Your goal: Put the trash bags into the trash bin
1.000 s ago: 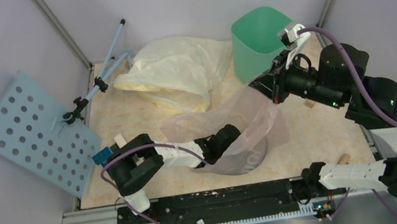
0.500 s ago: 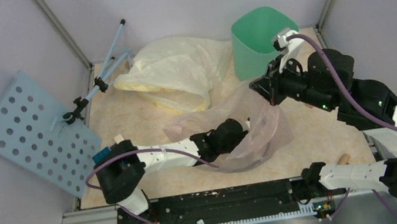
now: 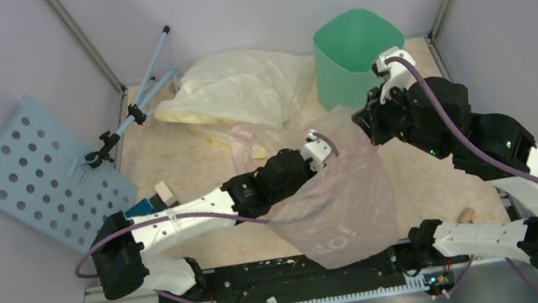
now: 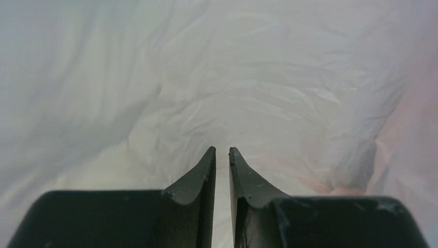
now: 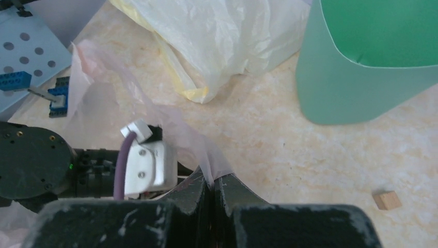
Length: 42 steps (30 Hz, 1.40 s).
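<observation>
The pale-pink translucent trash bag (image 3: 338,205) hangs in the middle of the top view, lifted and spread, its lower part drooping toward the near edge. My right gripper (image 3: 364,117) (image 5: 213,181) is shut on a pinched corner of the bag's rim (image 5: 217,163). My left arm reaches inside the bag. In the left wrist view, crinkled film (image 4: 258,77) fills the frame, and the left gripper (image 4: 222,150) stands slightly open with nothing between its jaws. The mint-green trash bin (image 3: 348,59) (image 5: 372,67) stands upright at the back, just beyond the right gripper.
A large pale-yellow bag (image 3: 241,91) (image 5: 222,36) lies at the back left of the bin. A blue perforated board (image 3: 36,178) and a blue rod stand (image 3: 149,73) sit at the left. A small wooden block (image 3: 466,214) (image 5: 387,199) lies near the right edge.
My left arm has stretched up and back, deeper into the bag, and its jaws have parted a little. The bag has risen off the table and spread. The right gripper kept its hold.
</observation>
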Each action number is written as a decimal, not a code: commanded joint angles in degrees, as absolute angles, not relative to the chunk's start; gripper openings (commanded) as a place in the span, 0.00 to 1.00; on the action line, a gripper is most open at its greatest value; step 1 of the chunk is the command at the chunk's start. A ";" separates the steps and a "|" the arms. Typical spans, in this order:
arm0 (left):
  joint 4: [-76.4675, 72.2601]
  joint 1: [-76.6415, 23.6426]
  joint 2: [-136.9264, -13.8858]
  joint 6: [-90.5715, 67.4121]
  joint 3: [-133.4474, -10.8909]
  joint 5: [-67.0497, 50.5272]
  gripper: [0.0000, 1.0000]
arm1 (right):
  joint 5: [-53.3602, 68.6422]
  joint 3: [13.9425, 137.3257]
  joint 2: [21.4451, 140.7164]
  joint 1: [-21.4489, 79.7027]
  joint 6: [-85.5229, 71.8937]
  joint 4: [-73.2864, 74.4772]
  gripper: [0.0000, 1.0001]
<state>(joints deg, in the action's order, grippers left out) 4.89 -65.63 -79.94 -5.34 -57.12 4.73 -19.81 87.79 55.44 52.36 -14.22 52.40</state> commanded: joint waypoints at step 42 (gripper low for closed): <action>22.24 -46.75 -57.79 -10.87 -64.75 8.45 0.99 | -17.32 79.58 49.96 52.80 -14.75 51.57 0.00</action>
<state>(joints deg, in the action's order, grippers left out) 24.84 -48.51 -56.97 -12.36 -67.37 10.20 -19.51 79.68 50.59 52.36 -15.64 52.90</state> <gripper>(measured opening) 0.975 0.004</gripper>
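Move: Roughly 11 cm ahead of the left hand and 17 cm to its left, about level with it, is the free flap of the pink bag, the rest lying over that gripper. The white bag lies some 25 cm ahead, 17 cm left and 13 cm lower; the trash bin is 25 cm ahead and 11 cm right, its middle slightly lower. From the right hand, which holds the bag, the flap is 10 cm ahead, 20 cm left and 21 cm below. Backing out from under the pink film, the left hand first slides forward and left, then climbs steeply and on leftward past the flap's edge, dipping a little at the end: about 15 cm left and 15 cm up in all. It turns some 25 degrees counter-clockwise, its fingers spreading from slightly open to nearly wide. The right hand keeps its pinch on the bag and sinks about 4 cm. ##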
